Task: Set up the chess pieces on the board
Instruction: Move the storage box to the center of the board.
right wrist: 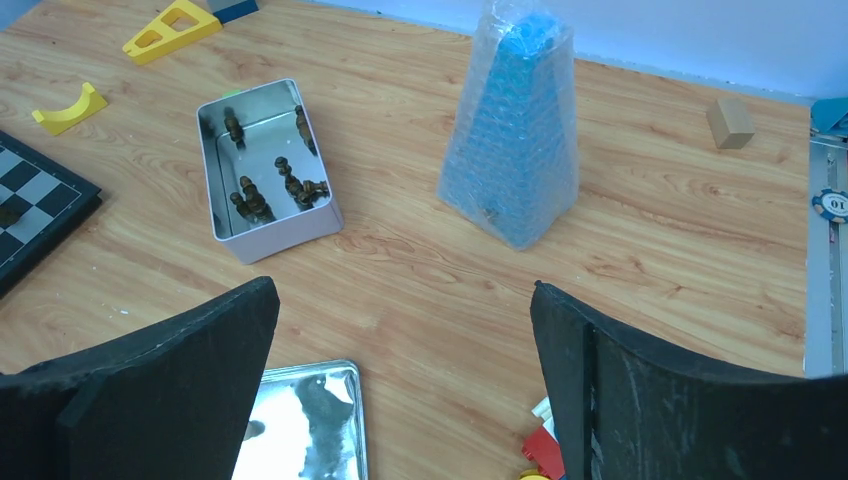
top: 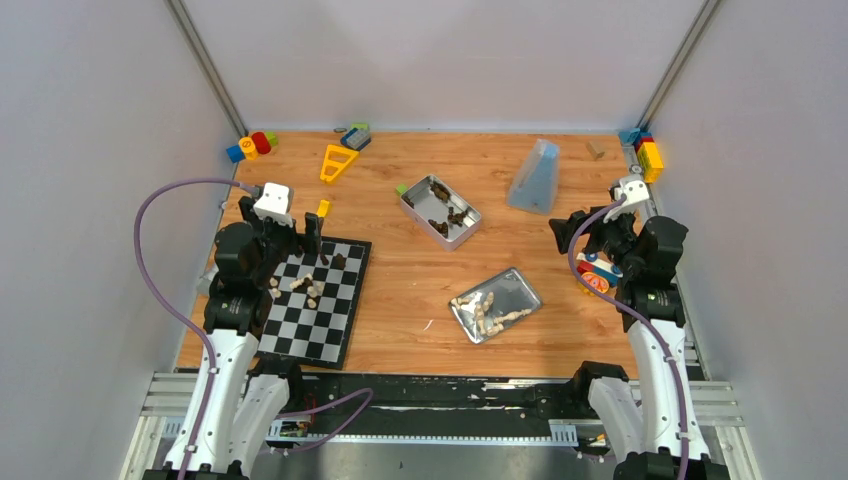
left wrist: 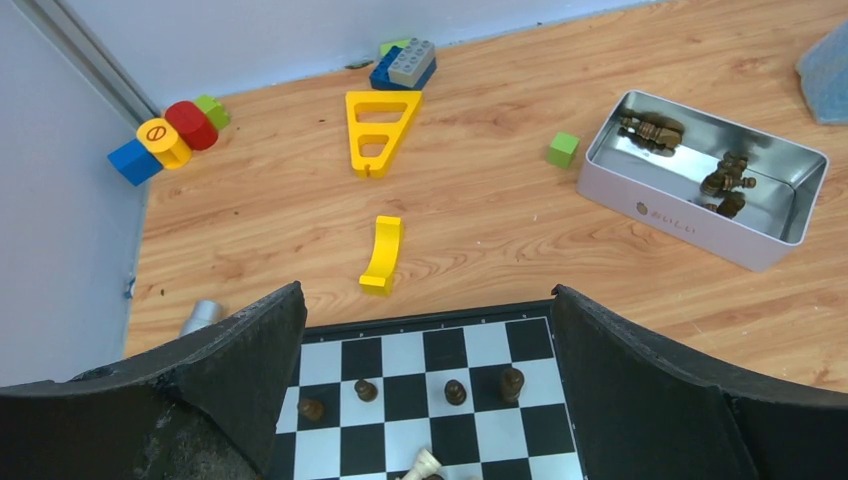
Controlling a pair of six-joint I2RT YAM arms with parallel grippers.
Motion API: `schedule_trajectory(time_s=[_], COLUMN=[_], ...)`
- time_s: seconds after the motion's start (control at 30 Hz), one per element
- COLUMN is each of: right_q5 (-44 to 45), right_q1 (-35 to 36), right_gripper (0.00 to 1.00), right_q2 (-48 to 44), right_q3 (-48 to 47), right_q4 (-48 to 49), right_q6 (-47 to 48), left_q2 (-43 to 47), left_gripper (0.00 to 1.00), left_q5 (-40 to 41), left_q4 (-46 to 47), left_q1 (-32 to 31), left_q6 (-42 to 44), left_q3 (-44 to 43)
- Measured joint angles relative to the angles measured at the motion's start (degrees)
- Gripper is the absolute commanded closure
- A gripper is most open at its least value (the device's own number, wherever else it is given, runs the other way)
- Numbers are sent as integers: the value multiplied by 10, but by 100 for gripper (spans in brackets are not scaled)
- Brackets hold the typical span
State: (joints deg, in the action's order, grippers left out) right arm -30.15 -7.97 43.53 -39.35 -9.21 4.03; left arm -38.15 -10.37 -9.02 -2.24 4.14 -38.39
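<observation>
The chessboard [top: 330,325] lies at the near left. A few dark pieces [top: 338,261] stand near its far edge and several cream pieces [top: 305,288] lie in a heap mid-board. My left gripper [top: 300,240] hovers open and empty over the board's far edge. In the left wrist view the open left gripper [left wrist: 425,300] frames the board [left wrist: 405,352], a row of standing dark pieces [left wrist: 455,392] and a lying cream piece [left wrist: 425,463]. My right gripper [top: 572,232] is open and empty at the right, above the table [right wrist: 405,290].
A deep tin [top: 466,236] with dark pieces stands mid-table, and a flat tray [top: 518,288] with cream pieces lies nearer. A blue wrapped cone [top: 535,177] stands at the back right. Toy blocks [top: 252,146], a yellow triangle [top: 336,162] and a yellow arc [left wrist: 382,255] lie around.
</observation>
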Motion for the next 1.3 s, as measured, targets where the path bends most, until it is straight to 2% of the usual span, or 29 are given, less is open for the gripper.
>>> schedule_trajectory(time_s=[0.4, 0.67, 0.83, 1.0, 1.3], right_q5=[-23, -69, -32, 34, 100], right_q1=[0, 5, 53, 127, 188], right_gripper=[0, 1, 13, 30, 55], right_q2=[3, 63, 136, 218, 336], right_q3=[5, 7, 1, -3, -30], right_q4=[-2, -52, -89, -108, -130], right_q6=[21, 69, 111, 148, 180], left_q2=[0, 0, -3, -5, -5], left_gripper=[0, 0, 0, 0, 0], left_q5=[-5, -64, -96, -106, -112], left_q4=[-8, -42, -54, -54, -54], left_q1=[0, 0, 0, 0, 0], left_q6=[4, 28, 38, 40, 39], left_q3=[0, 0, 0, 0, 0])
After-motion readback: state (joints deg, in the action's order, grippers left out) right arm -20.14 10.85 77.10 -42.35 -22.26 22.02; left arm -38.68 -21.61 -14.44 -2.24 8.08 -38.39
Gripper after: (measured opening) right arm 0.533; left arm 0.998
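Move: The silver tray of white pieces lies about 8 cm back and 12 cm to the left of the right hand, some 23 cm below. From that hand, the box of dark pieces is about 14 cm ahead and 25 cm left, the bubble-wrapped bundle 20 cm ahead and 4 cm left, and the toy bricks level with it, 10 cm right. From the left hand the tray is about 8 cm back and 44 cm right. Drop the right gripper about 19 cm towards the right-hand end of the silver tray, drifting some 5 cm left; tip the fingers down about 35 degrees, turn them counter-clockwise, and narrow them to roughly half open over the rim. Meanwhile ease the open left gripper slightly right, down and back above the chessboard, turning it a little clockwise. ##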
